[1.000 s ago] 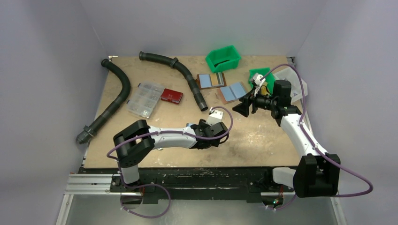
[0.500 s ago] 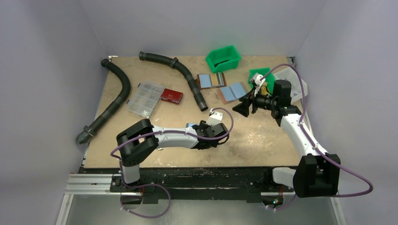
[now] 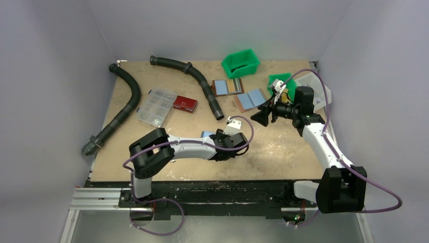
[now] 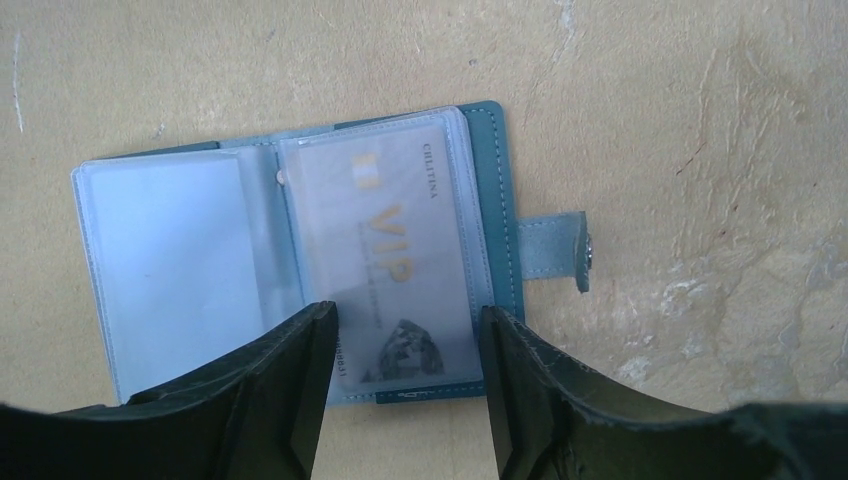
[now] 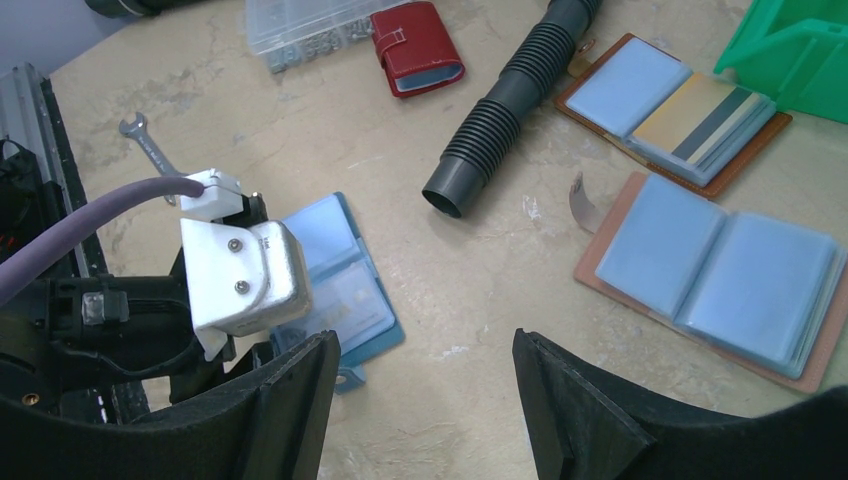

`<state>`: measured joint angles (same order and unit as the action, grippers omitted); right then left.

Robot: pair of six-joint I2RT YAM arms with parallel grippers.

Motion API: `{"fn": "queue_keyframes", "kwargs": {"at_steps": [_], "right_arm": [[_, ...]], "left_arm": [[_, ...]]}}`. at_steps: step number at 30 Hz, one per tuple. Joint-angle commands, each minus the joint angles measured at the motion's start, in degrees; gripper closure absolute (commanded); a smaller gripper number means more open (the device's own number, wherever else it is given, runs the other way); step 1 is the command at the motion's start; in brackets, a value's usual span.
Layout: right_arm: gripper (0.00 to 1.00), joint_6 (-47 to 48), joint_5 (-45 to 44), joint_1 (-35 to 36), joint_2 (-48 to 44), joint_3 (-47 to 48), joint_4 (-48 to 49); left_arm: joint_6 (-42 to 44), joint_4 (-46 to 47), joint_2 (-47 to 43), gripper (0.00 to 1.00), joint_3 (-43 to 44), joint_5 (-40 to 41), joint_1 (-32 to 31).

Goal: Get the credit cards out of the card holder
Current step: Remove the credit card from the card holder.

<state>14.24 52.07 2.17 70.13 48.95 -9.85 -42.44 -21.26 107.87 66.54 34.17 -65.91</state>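
The card holder (image 4: 300,250) lies open and flat on the table, dark-blue edge and snap tab (image 4: 560,248) to the right, light-blue pockets facing up. A pale VIP credit card (image 4: 390,260) sits inside the right-hand clear pocket. My left gripper (image 4: 405,345) is open just above the holder's near edge, its fingers standing either side of that card's lower end with nothing clamped. In the right wrist view the card holder (image 5: 345,275) shows partly under the left wrist. My right gripper (image 5: 425,370) hangs open above bare table to the holder's right, holding nothing.
Two brown-backed, blue-lined holders (image 5: 675,110) (image 5: 720,275) lie open at the back right. A red wallet (image 5: 417,48), black ribbed hose (image 5: 510,115), clear organiser box (image 3: 156,106) and green bins (image 3: 240,63) stand further back; a wrench lies at the front left.
The left arm's elbow has shifted a little to the right while its gripper stays over the card holder. The right arm has not moved.
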Motion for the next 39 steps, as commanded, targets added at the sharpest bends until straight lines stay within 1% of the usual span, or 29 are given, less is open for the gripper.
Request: {"fn": "queue_keyframes", "kwargs": {"at_steps": [1,3,7,10,14,19,23,27,32,35,36,38,39], "right_arm": [[0.28,0.87,1.54,-0.07,-0.05,2.78,0.06],[0.28,0.88,1.54,-0.07,-0.01,2.79,0.01],[0.28,0.88,1.54,-0.02,-0.03,2.79,-0.01],[0.28,0.87,1.54,-0.06,-0.07,2.76,-0.06],[0.28,0.92,1.63,-0.07,-0.03,2.83,-0.12],[0.27,0.97,1.76,-0.07,0.01,2.91,-0.31],[0.28,1.04,2.08,-0.06,0.14,2.92,-0.54],[0.28,0.87,2.89,0.39,1.13,3.4,-1.7],[0.28,1.05,2.79,4.33,2.75,3.77,-2.71],[0.27,0.92,2.26,8.19,4.01,3.44,-2.31],[0.28,0.82,2.23,9.34,4.68,3.36,-2.18],[0.27,0.38,2.29,11.39,6.16,3.37,-1.8],[0.28,0.21,2.41,12.11,7.0,3.41,-1.72]], "left_arm": [[0.34,-5.02,4.67,0.44,-0.57,2.54,0.87],[0.36,-5.02,5.28,0.48,-0.69,2.8,0.87],[0.65,-5.2,5.19,0.58,-0.99,2.89,0.87],[0.75,-4.32,2.73,0.62,-1.86,2.53,0.87],[1.12,0.16,-3.36,0.63,-5.32,-0.35,1.77],[0.88,9.36,-11.57,0.65,-13.43,-8.76,6.03],[-0.11,18.37,-17.49,0.66,-21.57,-17.29,11.37],[-1.36,26.1,-21.18,0.67,-27.07,-24.38,15.05],[-3.17,32.85,-23.32,0.67,-31.6,-31.87,18.53],[-3.76,34.3,-24.12,0.68,-33.13,-33.62,19.84],[-3.77,34.08,-24.29,0.7,-33.28,-33.53,20.05],[-3.66,32.99,-24.67,0.82,-33.28,-32.45,20.21],[-3.66,32.28,-24.79,0.84,-33.15,-31.82,20.21]]}}
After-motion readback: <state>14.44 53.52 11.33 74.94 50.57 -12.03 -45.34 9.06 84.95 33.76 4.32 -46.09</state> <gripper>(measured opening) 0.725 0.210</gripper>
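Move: The left fingers straddle the card in its clear sleeve on the open card holder's right page; the card's middle lies about 2 cm ahead, 1 cm left and 1 cm below. The holder's left page is some 7 cm left and 2 cm ahead, its clasp tab 4 cm right and 2 cm ahead; the hose end is about 14 cm ahead, 3 cm left. From the right hand the card is roughly 12 cm left, 4 cm back and 17 cm down. Bearing on the sleeved page, the left fingers squeeze inward across the card, then drag the holder about 6 cm to the left, the hand rolling some 30 degrees so its left side dips; the fingers narrow further at the end. Late on, the open right hand sets off about 5 cm left, also back and slightly down, turning counter-clockwise. ##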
